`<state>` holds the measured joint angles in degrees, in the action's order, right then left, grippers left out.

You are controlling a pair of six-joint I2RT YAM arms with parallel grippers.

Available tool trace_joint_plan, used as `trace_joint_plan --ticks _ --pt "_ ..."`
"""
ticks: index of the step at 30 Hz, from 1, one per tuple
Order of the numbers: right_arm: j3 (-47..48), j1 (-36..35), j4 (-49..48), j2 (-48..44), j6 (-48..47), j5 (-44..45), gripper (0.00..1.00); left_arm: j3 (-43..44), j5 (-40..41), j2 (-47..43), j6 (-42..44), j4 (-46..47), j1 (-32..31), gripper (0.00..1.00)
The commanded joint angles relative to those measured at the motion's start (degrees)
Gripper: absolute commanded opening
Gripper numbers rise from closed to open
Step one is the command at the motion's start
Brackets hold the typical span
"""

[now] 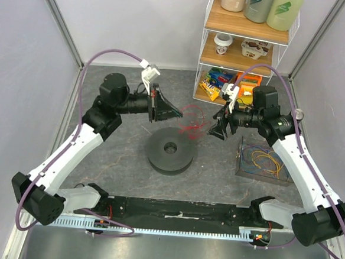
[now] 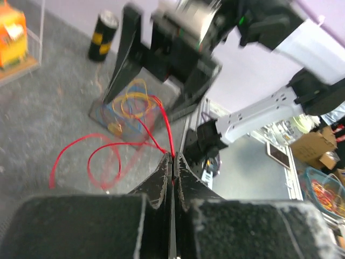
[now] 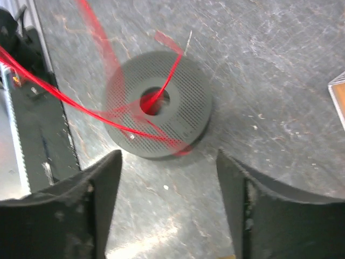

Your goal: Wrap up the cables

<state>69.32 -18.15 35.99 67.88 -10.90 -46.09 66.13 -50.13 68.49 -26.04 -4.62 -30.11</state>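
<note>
A thin red cable hangs in loose blurred loops above the dark grey spool at the table's middle. My left gripper is shut on one end of it. In the left wrist view the red cable runs straight into the closed gripper. My right gripper hovers just right of the loops. It stands open with nothing between its fingers, looking down on the spool. The red cable sweeps over the spool's centre hole. Other cables, yellow, orange and blue, lie in a tray.
The clear tray sits on the table at the right, under the right arm. A wire shelf with snacks and bottles stands at the back right. A black can stands near the tray. A dark rail runs along the near edge.
</note>
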Motion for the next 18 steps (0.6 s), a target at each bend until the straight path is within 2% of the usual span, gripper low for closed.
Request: trace_joint_plan --ticks 1,3,9,13,18 --pt "1.3 -0.2 5.0 -0.7 -8.7 1.2 0.92 8.2 -2.4 -2.2 -0.3 3.8 3.5 0.02" --pt "2.7 -0.2 5.4 -1.6 -9.3 3.8 0.96 11.4 -2.5 -1.4 -3.5 6.6 5.0 0.02" --pt "6.7 -0.2 2.9 -4.9 -7.7 3.0 0.96 21.9 -2.0 1.1 4.2 -3.4 4.7 0.02" --pt "9.5 -0.3 -2.8 -5.9 -2.4 -1.0 0.96 21.2 -2.3 0.6 5.7 -3.6 4.8 0.02" --pt "9.8 -0.5 -6.9 -5.3 2.8 -3.8 0.92 18.2 -3.4 0.2 -1.3 3.7 4.9 0.02"
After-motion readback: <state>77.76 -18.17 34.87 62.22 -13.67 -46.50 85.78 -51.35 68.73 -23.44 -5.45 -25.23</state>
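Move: The left fingers hold the red cable, whose loose loops centre roughly 5 cm to their right, 3 cm farther out and 8 cm down. The grey reel lies about 6 cm ahead, 3 cm left and 33 cm below that hand. From the half-open right hand, the loops are some 8 cm left at its own height; the reel is 15 cm left, 3 cm ahead and 26 cm down, and the cable tray 26 cm right, 1 cm back and 25 cm down. Keeping the red cable pinched in its shut fingers, the left hand lifts it fast, about 14 cm up off above the reel, drifting slightly left and rolling some 20 degrees before stopping. The right fingers go on opening to wide; that hand eases down and right about a centimetre, then rises roughly 10 cm while rolling, empty. ##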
